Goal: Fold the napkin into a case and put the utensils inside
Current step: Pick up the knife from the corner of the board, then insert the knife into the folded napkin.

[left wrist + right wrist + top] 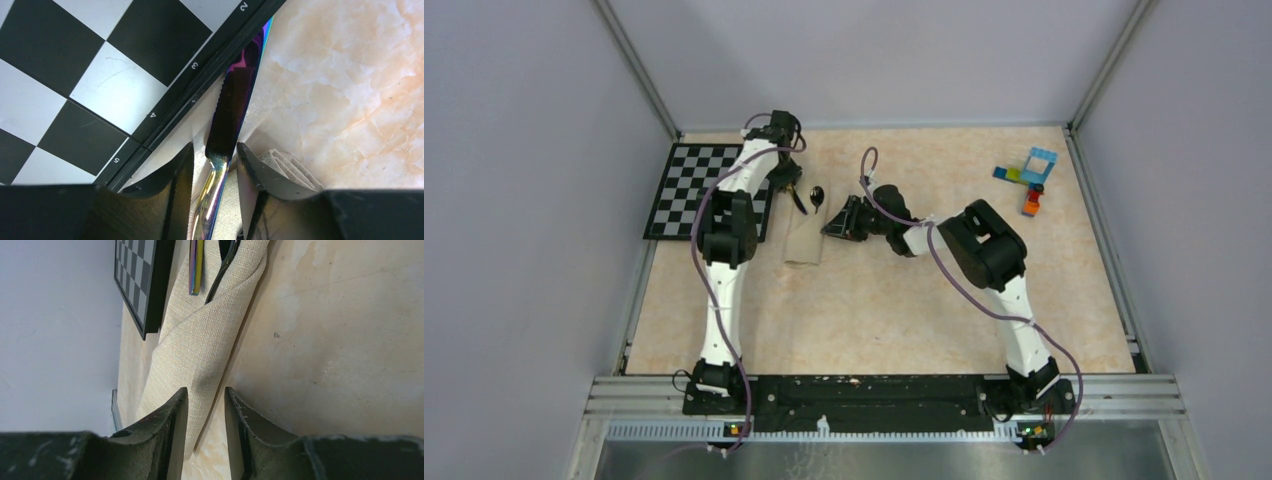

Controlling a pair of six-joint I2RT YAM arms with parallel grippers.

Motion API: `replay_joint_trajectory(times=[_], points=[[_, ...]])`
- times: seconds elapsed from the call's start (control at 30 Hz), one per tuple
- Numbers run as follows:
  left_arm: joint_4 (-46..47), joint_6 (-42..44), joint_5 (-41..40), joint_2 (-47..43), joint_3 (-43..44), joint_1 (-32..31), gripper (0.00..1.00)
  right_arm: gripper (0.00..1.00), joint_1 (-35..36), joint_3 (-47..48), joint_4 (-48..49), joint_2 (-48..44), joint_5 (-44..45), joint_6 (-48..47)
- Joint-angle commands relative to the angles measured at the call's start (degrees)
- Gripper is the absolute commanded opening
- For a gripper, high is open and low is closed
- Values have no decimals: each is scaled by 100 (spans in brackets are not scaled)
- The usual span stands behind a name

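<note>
The napkin lies folded as a narrow cream case (804, 245) (200, 345) beside the chequered board. Two utensils lie at its far end: a rainbow-tinted knife (196, 270) (232, 105), not yet tucked in, and a dark spoon (225, 262) with a black bowl (817, 195), sticking out of the case. My left gripper (792, 190) (215, 150) is open at that end, its fingers astride the knife's handle with thin gaps on both sides. My right gripper (829, 225) (205, 392) is open low at the case's right side. The cloth's edge sits between its fingers, against the left one.
The black-and-white chequered board (686, 190) (100, 75) lies right against the case's left side. A small pile of coloured toy bricks (1029, 175) sits at the far right. Grey walls close the table on three sides.
</note>
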Motion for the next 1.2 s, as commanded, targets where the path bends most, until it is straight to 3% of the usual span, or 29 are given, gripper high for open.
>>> replay_joint_trajectory(times=[0.0, 0.2, 0.53, 0.9, 1.17], points=[[-229, -70, -39, 298, 223, -64, 39, 32, 49, 12, 286, -39, -33, -115], [-175, 135, -138, 410, 342, -63, 31, 32, 62, 9, 290, -44, -32, -136], [319, 989, -53, 117, 401, -178, 0, 31, 67, 36, 256, -39, -40, -153], [1426, 1609, -498, -1164, -825, -403, 0, 31, 74, 40, 253, -39, -33, -174], [1974, 2039, -143, -1699, -1416, -488, 0, 32, 77, 97, 221, 0, -77, -160]])
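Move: The knife lies almost under the left hand, its neck between the open fingers, its middle about 1 cm ahead and 1 cm below; the blade points forward and a little left to the board's edge. The board's middle is some 19 cm left and 3 back, the black spoon 7 cm right and 5 back, the napkin's middle 4 cm right and 11 back. From the right hand, the knife is about 15 cm ahead and 9 cm left. The knife is pinched at its neck, between blade and handle, as the left fingers close on it from either side; the hand then eases about 1 cm forward while drifting right, comes back, and lifts some 5 cm. Along the way it shifts 2.5 cm right, away from the board, turning clockwise about 15 degrees and tipping the blade up. ##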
